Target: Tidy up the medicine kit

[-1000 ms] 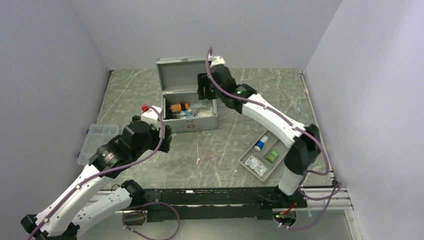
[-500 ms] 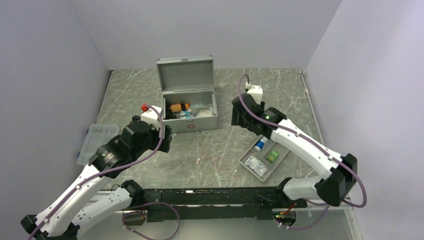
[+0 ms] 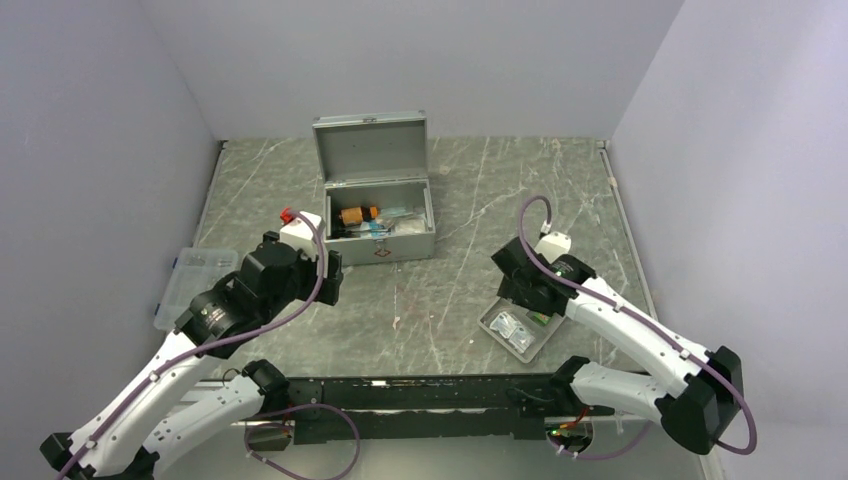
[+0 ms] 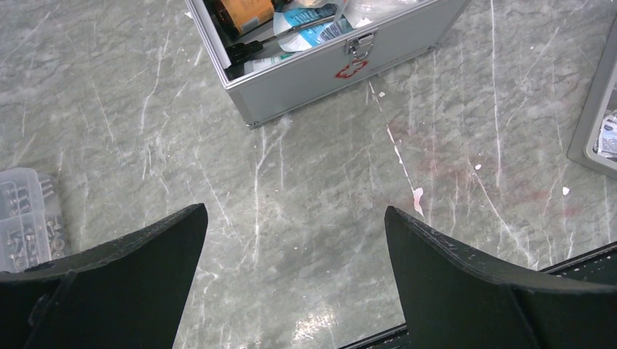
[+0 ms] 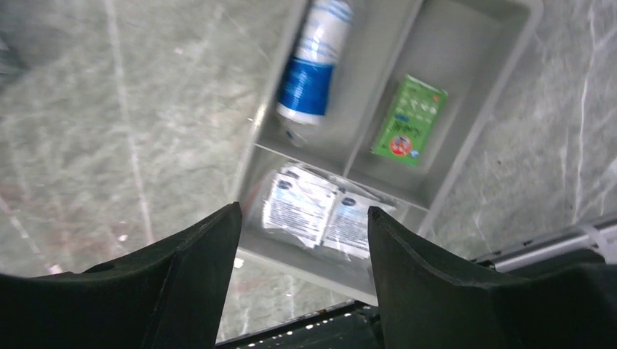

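The medicine kit (image 3: 382,243), a silver-grey metal case, stands at the back centre with its lid (image 3: 368,150) upright. An orange item (image 3: 355,215) and packets lie inside it. The left wrist view shows its front wall (image 4: 320,80) with a latch and a red cross. My left gripper (image 3: 331,279) hovers open in front and to the left of the kit, with only bare table between its fingers (image 4: 295,218). My right gripper (image 3: 514,292) hangs open and holding nothing over the shallow grey divided tray (image 3: 533,356). Its jaws (image 5: 304,218) frame white sachets (image 5: 320,211).
The tray (image 5: 473,138) also holds a blue-and-white bottle (image 5: 309,65) and a green packet (image 5: 409,120). A clear plastic box (image 3: 195,285) sits at the left table edge, beside my left arm. Grey walls close in the left, back and right sides.
My right arm has swung from above the kit toward the front right and now sits over the divided tray. My left arm has not moved.
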Available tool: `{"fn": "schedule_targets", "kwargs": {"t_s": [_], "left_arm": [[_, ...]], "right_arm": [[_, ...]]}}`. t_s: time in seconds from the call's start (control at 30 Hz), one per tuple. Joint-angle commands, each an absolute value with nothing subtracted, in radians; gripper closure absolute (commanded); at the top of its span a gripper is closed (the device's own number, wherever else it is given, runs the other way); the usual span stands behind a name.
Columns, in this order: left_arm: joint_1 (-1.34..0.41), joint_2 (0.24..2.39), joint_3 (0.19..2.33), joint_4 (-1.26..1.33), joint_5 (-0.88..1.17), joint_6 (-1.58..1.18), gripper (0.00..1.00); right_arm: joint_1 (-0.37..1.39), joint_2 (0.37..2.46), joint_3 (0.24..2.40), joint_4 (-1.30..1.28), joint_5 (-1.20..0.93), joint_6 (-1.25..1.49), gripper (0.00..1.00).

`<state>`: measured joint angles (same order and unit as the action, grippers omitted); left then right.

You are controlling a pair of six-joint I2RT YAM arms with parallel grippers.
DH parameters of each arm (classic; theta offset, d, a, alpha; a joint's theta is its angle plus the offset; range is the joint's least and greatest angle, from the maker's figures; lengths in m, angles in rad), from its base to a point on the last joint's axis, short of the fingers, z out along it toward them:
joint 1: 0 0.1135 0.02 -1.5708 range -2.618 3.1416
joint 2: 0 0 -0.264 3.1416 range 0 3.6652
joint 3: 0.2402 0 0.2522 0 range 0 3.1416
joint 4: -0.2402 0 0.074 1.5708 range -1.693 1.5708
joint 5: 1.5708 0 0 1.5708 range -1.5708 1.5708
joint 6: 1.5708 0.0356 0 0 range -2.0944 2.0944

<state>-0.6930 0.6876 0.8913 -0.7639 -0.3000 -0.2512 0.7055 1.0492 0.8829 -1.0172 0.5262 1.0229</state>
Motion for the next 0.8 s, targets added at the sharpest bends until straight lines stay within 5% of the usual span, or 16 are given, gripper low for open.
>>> {"fn": "schedule_targets", "kwargs": {"t_s": [0.0, 0.4, 0.77], "left_arm": [[-0.689, 0.667, 0.891, -0.727, -0.286, -0.249, 0.01], [-0.688, 0.66, 0.888, -0.721, -0.261, -0.244, 0.01], [-0.689, 0.659, 0.886, -0.719, -0.251, -0.241, 0.01]], "right_arm": [[0.686, 1.045, 0.819, -1.062, 0.488, 1.145, 0.34], [0.531, 1.009, 0.663, -0.917, 0.42, 1.185, 0.51], [0.475, 1.084, 0.649, -0.808, 0.413, 1.171, 0.54]]}}
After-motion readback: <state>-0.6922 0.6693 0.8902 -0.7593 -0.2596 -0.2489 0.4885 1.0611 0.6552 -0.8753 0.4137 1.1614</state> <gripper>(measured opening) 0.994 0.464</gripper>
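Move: The grey tray's long divider, the likely target, has its middle some 4 cm ahead of the empty right hand, 5 cm to its right and 10 cm below. From that hand, the green box is about 2 cm ahead and 7 cm right, the white-and-blue bottle 7 cm ahead and 2 cm right, and the sachets 2 cm back and 1 cm left, all at tray depth. From the left hand, the divider lies roughly 47 cm right, 4 cm ahead and 20 cm below. The tray's long divider is lined up between the right fingertips as that hand sinks about 7 cm towards it and shifts some 3 to 4 cm right, drawing back 3 cm at first, then easing forward about 2 cm. The wrist turns clockwise some 15 degrees and the gap narrows from two-thirds to under half open; the fingertips stay above the tray. ##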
